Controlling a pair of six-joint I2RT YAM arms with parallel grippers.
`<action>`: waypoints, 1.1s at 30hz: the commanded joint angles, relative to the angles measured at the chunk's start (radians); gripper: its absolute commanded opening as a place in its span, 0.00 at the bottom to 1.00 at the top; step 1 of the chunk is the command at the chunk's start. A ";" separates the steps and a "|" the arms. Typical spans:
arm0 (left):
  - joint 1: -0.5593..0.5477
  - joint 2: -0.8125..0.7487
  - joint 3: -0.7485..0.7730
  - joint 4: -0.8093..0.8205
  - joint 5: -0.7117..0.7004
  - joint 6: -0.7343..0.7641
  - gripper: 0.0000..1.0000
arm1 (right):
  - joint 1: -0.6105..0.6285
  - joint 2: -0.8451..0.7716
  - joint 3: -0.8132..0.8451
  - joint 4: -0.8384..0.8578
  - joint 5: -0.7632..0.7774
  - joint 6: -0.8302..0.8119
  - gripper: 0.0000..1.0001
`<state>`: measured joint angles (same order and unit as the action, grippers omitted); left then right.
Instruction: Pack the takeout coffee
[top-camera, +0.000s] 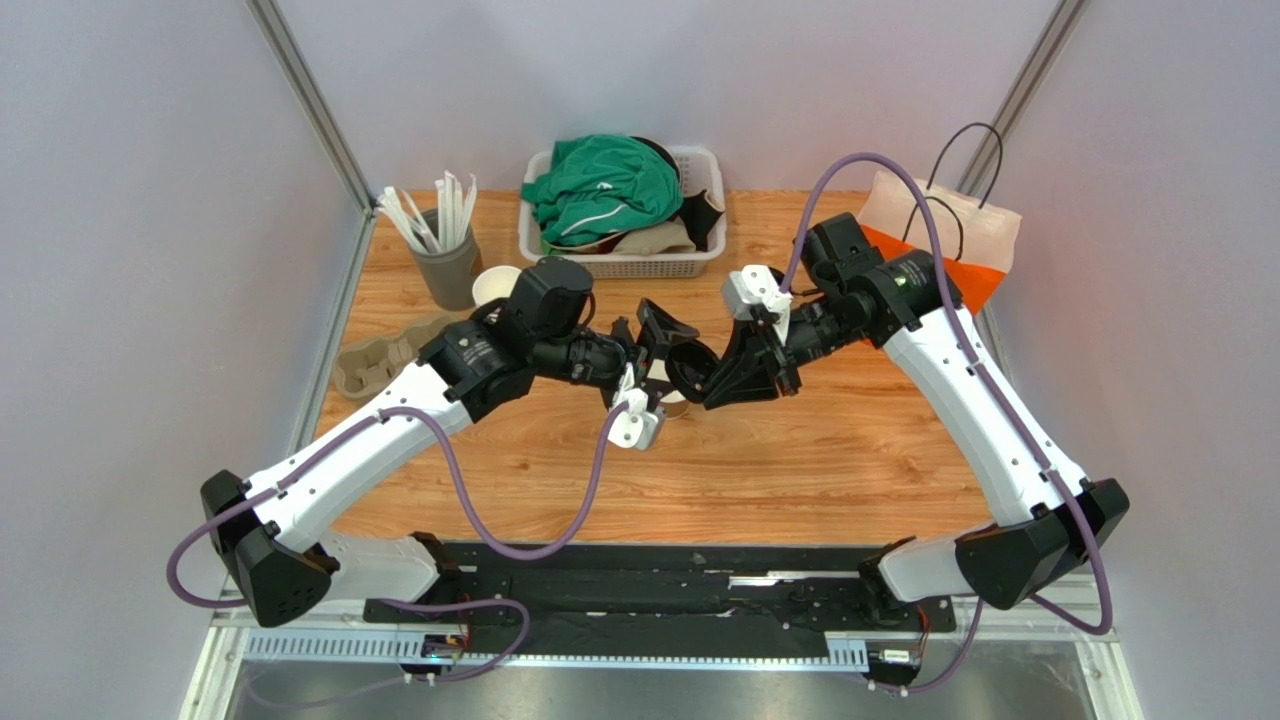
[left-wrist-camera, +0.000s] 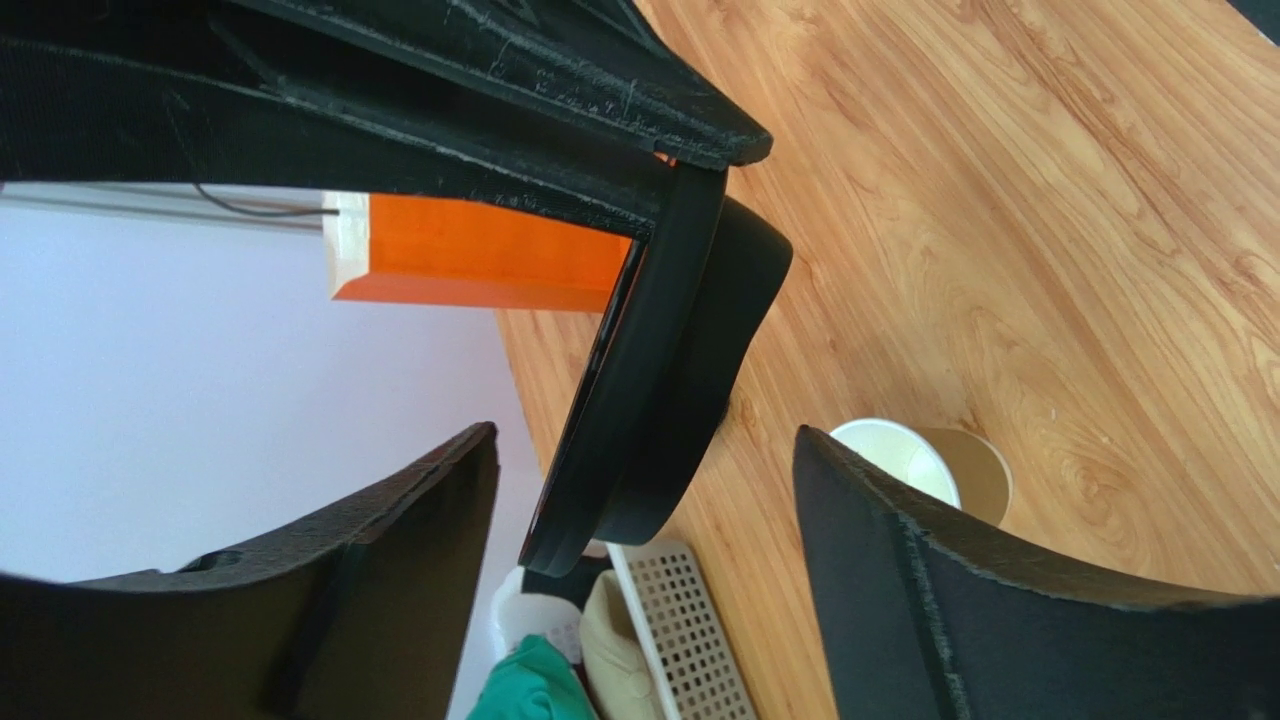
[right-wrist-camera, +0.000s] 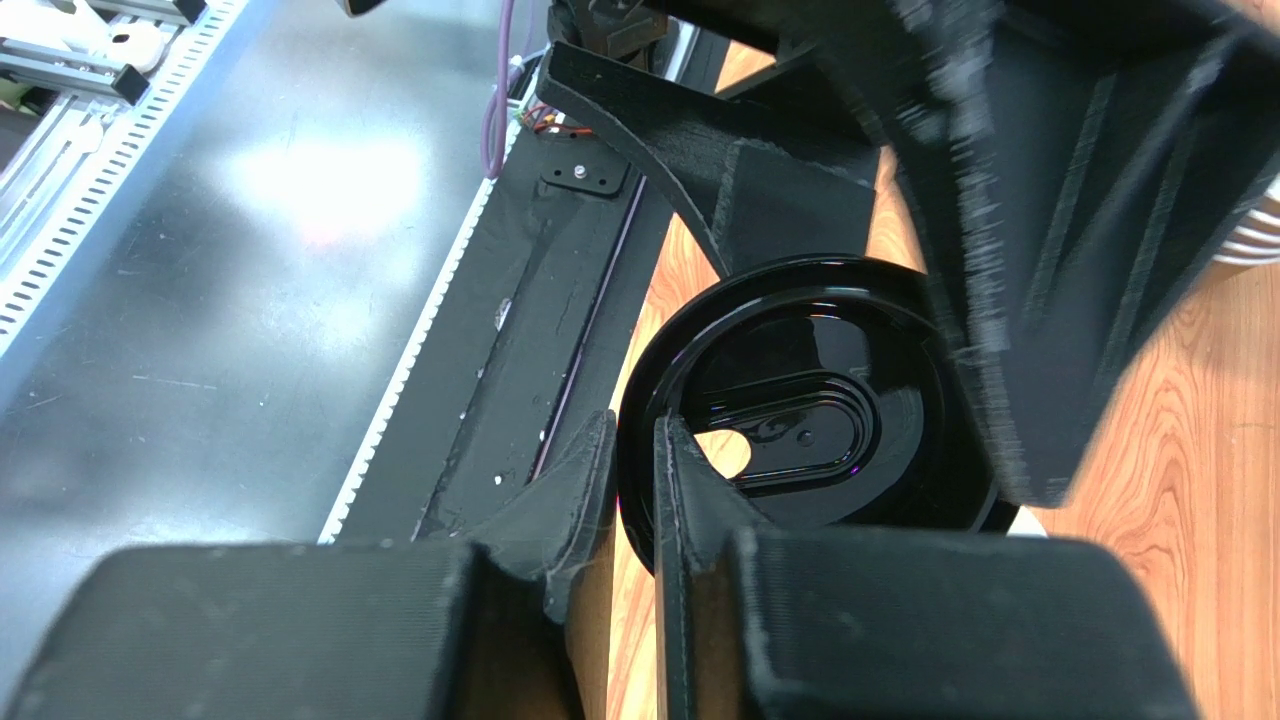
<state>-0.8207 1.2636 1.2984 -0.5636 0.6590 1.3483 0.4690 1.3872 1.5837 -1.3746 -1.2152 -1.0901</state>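
Note:
A round black plastic lid (top-camera: 691, 365) hangs tilted above the middle of the wooden table. My right gripper (top-camera: 724, 375) is shut on its rim; in the right wrist view the rim sits pinched between the fingertips of the right gripper (right-wrist-camera: 639, 443) and the lid (right-wrist-camera: 819, 405) shows its sip hole. My left gripper (top-camera: 658, 368) is open, a finger on either side of the lid. In the left wrist view the lid (left-wrist-camera: 661, 375) stands edge-on inside the left gripper (left-wrist-camera: 643, 440), touching neither finger. The takeout coffee, a lidless cup, is on the table below.
At the back stands a white basket (top-camera: 703, 168) with green cloth. To its left are lidless paper cups (top-camera: 496, 282), a grey holder of stirrers (top-camera: 446, 270) and a cardboard cup tray (top-camera: 376, 360). An orange and white bag (top-camera: 947, 240) sits back right.

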 joint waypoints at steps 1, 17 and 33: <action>-0.015 -0.024 0.009 0.002 0.047 0.029 0.75 | 0.010 -0.017 0.018 -0.196 -0.056 -0.042 0.13; -0.057 -0.010 -0.005 0.010 -0.016 0.046 0.24 | 0.019 -0.013 0.022 -0.195 -0.046 -0.047 0.13; -0.063 0.014 0.113 -0.086 -0.245 -0.297 0.21 | -0.184 -0.121 0.129 0.290 0.164 0.396 0.45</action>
<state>-0.8833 1.2701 1.3033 -0.5804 0.5091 1.2301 0.3367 1.3773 1.7542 -1.3418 -1.1580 -0.9546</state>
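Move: The black lid is still pinched in the right hand, its middle about 3 cm ahead and 3 cm left of that hand's point, 1 cm lower. From the left hand the lid's middle is some 3 cm to the right, 2 cm back and level, its edge already between the open fingers. The paper cup stands about 3 cm ahead, 3 cm right and 23 cm below the left hand; the lid stack is roughly 13 cm farther out and 12 cm right of the cup. Staying almost in place and easing down only about 1 cm, the left hand closes its wide-open fingers from either face onto the lid's near edge and pinches it, while the right hand holds the rim steady. Once the left has its grip, the right fingers open and let go of the rim, and that hand pulls away up and forward with some drift to its right, about 6 cm in all, turning some 10 degrees clockwise. ##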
